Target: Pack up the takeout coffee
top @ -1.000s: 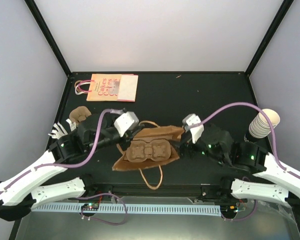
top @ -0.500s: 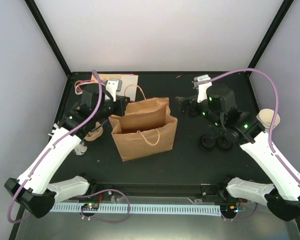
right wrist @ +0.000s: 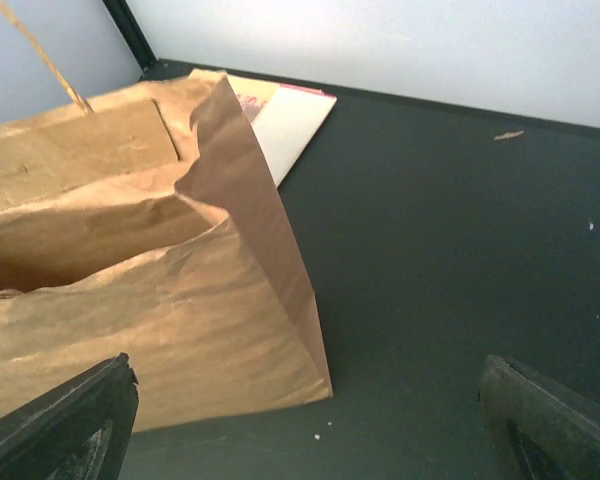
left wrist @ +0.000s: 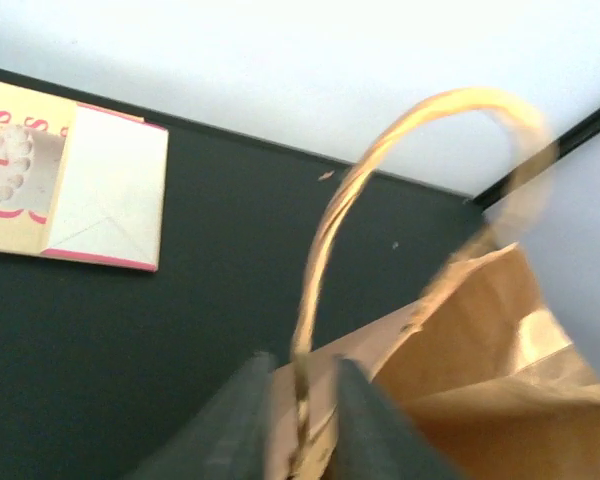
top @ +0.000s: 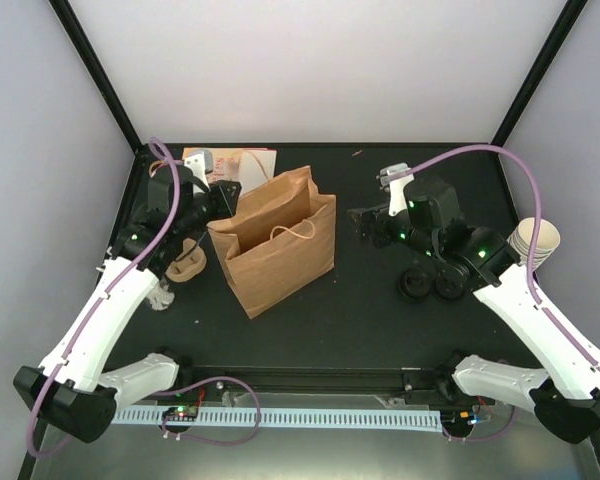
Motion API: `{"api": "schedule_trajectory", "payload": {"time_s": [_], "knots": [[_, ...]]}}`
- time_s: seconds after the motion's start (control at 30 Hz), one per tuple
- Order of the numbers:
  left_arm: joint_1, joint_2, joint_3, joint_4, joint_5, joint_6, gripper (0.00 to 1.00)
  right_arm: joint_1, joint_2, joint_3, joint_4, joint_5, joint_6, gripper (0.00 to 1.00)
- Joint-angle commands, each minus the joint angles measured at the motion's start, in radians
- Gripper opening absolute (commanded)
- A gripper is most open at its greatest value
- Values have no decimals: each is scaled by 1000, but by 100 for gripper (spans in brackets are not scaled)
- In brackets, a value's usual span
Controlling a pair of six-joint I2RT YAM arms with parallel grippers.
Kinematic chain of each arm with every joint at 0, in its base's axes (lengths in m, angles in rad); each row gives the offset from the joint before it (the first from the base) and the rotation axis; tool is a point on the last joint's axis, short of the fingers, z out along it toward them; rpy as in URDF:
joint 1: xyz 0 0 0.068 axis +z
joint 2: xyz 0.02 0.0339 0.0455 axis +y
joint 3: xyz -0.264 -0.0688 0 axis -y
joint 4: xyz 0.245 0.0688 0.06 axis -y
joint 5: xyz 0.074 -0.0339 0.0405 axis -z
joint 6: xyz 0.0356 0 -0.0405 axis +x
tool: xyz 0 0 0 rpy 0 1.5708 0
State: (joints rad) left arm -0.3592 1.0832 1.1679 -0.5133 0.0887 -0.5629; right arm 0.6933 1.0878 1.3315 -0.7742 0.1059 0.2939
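A brown paper bag (top: 275, 245) stands upright and open at the table's middle left. My left gripper (top: 227, 192) is at the bag's back left rim. In the left wrist view its fingers (left wrist: 250, 400) pinch the twisted paper handle (left wrist: 380, 150) near its foot. My right gripper (top: 365, 225) hangs open a little right of the bag, with nothing between its fingers (right wrist: 60, 420); the bag's side (right wrist: 160, 310) fills that view's left. Two round black lids (top: 430, 284) lie beside the right arm. I cannot make out the takeout coffee as a lidded cup.
A stack of lidless cream cups (top: 533, 245) stands at the far right. A brown pulp tray (top: 185, 266) and small white items (top: 160, 296) lie left of the bag. A flat printed bag (top: 242, 160) lies at the back left.
The bag, lying flat a second ago with a tray on it, now stands upright, drawn up and left by my left gripper. The right arm has moved toward the far wall.
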Motion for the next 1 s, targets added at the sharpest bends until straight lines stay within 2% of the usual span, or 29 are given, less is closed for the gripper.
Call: {"api": "schedule_trajectory", "payload": {"time_s": [0.0, 0.03, 0.1, 0.17, 0.33, 0.5, 0.6, 0.67, 0.83, 0.97], "knots": [[6, -54, 8, 81, -4, 17, 47, -5, -29, -32, 3, -27, 10, 95], [6, -59, 13, 69, 6, 38, 60, -5, -30, -38, 2, -28, 10, 96], [6, -73, 32, 34, 10, 75, 77, -6, -32, -46, -3, -26, 6, 96], [6, -100, 47, 12, 31, 114, 84, -5, -39, -54, -4, -21, 6, 96], [5, -171, 110, -85, 152, 234, 86, -5, -62, -80, -2, -6, -2, 96], [-5, -238, 154, -196, 412, 381, 84, -6, -91, -117, 4, 7, -11, 96], [-53, -252, 168, -271, 501, 468, 84, -5, -113, -151, 19, 12, -10, 96], [-109, -251, 170, -308, 484, 522, 85, -5, -126, -173, 26, 18, -10, 96], [-297, -246, 152, -348, 311, 675, 90, -5, -166, -218, 35, 40, -3, 96], [-377, -254, 120, -332, 211, 797, 91, -5, -201, -238, 39, 45, 0, 96]]}}
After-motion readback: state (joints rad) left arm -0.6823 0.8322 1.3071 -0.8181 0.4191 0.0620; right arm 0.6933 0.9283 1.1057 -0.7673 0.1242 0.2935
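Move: The left fingers are still round the paper bag's far handle, just starting to part; the bag's near handle lies about 13 cm to their right, 4 cm back and 6 cm lower, the bag's body some 11 cm right, 6 cm back and 20 cm down. From the open right hand the near handle is roughly 13 cm left, 3 cm ahead and 8 cm down, and the nearer black lid 14 cm right, 4 cm back and 32 cm down. The left fingers open wide and let the far handle go, and the hand lifts clear, then swings about 18 cm back and 7 cm to the right while rising up to 10 cm and sinking a little again, its wrist turning some 50 degrees clockwise and tipping up so that the open fingers face right across the bag's near side. The right hand, open and touching nothing, sinks about 5 cm while drifting back and to the right, away from the near handle. ##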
